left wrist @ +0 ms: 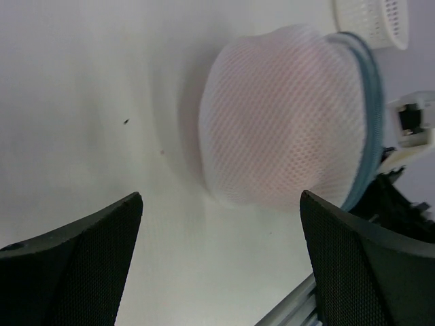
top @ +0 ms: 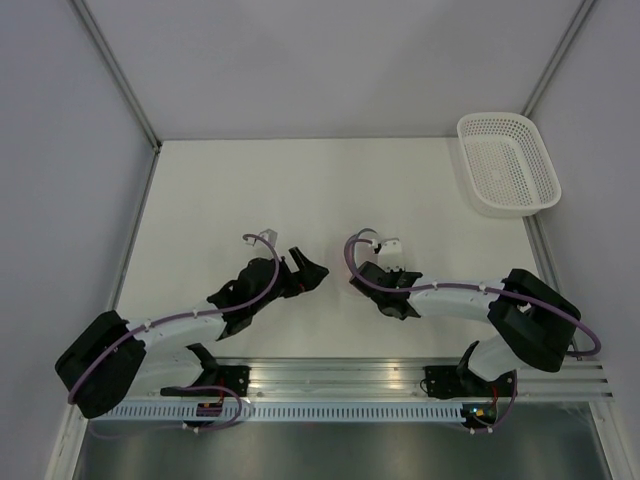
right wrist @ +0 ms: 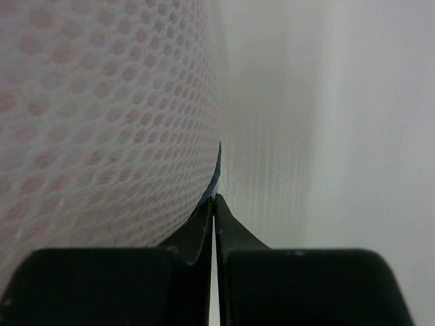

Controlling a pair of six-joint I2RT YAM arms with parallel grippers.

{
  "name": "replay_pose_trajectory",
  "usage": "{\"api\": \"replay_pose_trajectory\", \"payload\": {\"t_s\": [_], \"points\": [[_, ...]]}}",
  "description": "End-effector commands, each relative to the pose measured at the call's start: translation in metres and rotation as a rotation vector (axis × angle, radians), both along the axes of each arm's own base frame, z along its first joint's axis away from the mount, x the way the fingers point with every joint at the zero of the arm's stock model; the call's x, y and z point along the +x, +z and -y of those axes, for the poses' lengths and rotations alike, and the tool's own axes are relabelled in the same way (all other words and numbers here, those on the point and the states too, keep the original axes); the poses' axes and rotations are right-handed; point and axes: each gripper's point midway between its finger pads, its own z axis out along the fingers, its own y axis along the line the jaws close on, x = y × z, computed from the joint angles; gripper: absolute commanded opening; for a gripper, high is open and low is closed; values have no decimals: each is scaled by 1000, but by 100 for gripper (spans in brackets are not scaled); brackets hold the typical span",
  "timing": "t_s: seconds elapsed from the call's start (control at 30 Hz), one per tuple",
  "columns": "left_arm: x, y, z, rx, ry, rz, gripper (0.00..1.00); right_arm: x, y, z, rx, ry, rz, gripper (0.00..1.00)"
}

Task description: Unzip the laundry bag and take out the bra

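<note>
The laundry bag (left wrist: 285, 115) is a round white mesh drum with a grey-blue zipper rim (left wrist: 370, 136), lying on the white table between my two arms. Salmon-pink fabric, the bra (left wrist: 272, 102), shows faintly through the mesh and is still enclosed. My left gripper (left wrist: 221, 198) is wide open just short of the bag, with nothing between its fingers (left wrist: 102, 258). My right gripper (right wrist: 215, 201) is shut, its tips pinched at the bag's blue rim edge (right wrist: 218, 166), with the mesh wall (right wrist: 95, 115) bulging on its left. From above, the left gripper (top: 312, 272) and the right gripper (top: 362, 280) face each other; the white bag hardly shows there.
A white perforated plastic basket (top: 507, 165) stands at the table's far right corner and also shows as the basket (left wrist: 374, 20) in the left wrist view. Grey walls enclose the table on three sides. The aluminium rail (top: 340, 380) with the arm bases runs along the near edge.
</note>
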Motion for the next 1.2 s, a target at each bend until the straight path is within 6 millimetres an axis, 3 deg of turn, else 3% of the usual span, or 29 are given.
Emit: {"api": "replay_pose_trajectory", "payload": {"t_s": [0.0,0.07,0.23,0.37,0.4,0.47,0.5,0.6,0.73,0.93,1.03,1.07,1.1,1.13,1.17], "points": [[24,79,32,-161,-60,229,100,-3,-5,-4,14,27,-27,0],[29,97,39,-167,-84,287,100,-3,-5,-5,17,35,-30,0],[39,122,55,-78,-169,380,99,-4,-5,-6,25,44,-33,1],[51,115,59,40,-191,378,93,-4,-4,-7,34,48,-31,0],[52,104,57,85,-197,349,90,-4,-4,-7,38,48,-30,1],[59,103,60,135,-210,351,83,-4,-3,-7,42,49,-26,0],[60,90,60,172,-218,319,78,-4,-2,-8,48,51,-25,1],[64,80,67,216,-252,305,63,-5,-1,-8,56,58,-21,0],[65,71,70,234,-269,290,52,-6,0,-8,61,58,-21,0],[59,69,71,220,-287,284,29,-7,3,-4,69,37,-12,0],[54,67,67,211,-282,273,10,-6,9,4,72,-26,10,0],[52,74,65,196,-276,283,3,-8,18,11,60,-51,15,8],[50,75,63,189,-273,286,2,-4,27,16,49,-79,52,22],[43,72,62,175,-293,274,2,-4,34,19,55,-92,64,49],[40,80,60,157,-290,286,2,-4,51,19,89,-95,91,59]]}}
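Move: From the open left gripper, the laundry bag's middle is about 6 cm ahead, 10 cm to its right and a little below; the right fingertips, already pinching the blue-edged rim, are some 16 cm to its right, about level fore and aft and roughly 7 cm lower. From the right hand, the bag's middle lies about 6 cm to its left, 5 cm ahead and some 5 cm above. Bring the left gripper up about 11 cm while taking it forward and right towards the laundry bag, then lower it some 6 cm onto the blue zip edge, turning about 15 degrees clockwise and tipping the fingers up. Shut the fingers to pinch that edge. Keep the right hand's pinch nearly still until then, then open it partway and begin to lift, releasing the rim. ##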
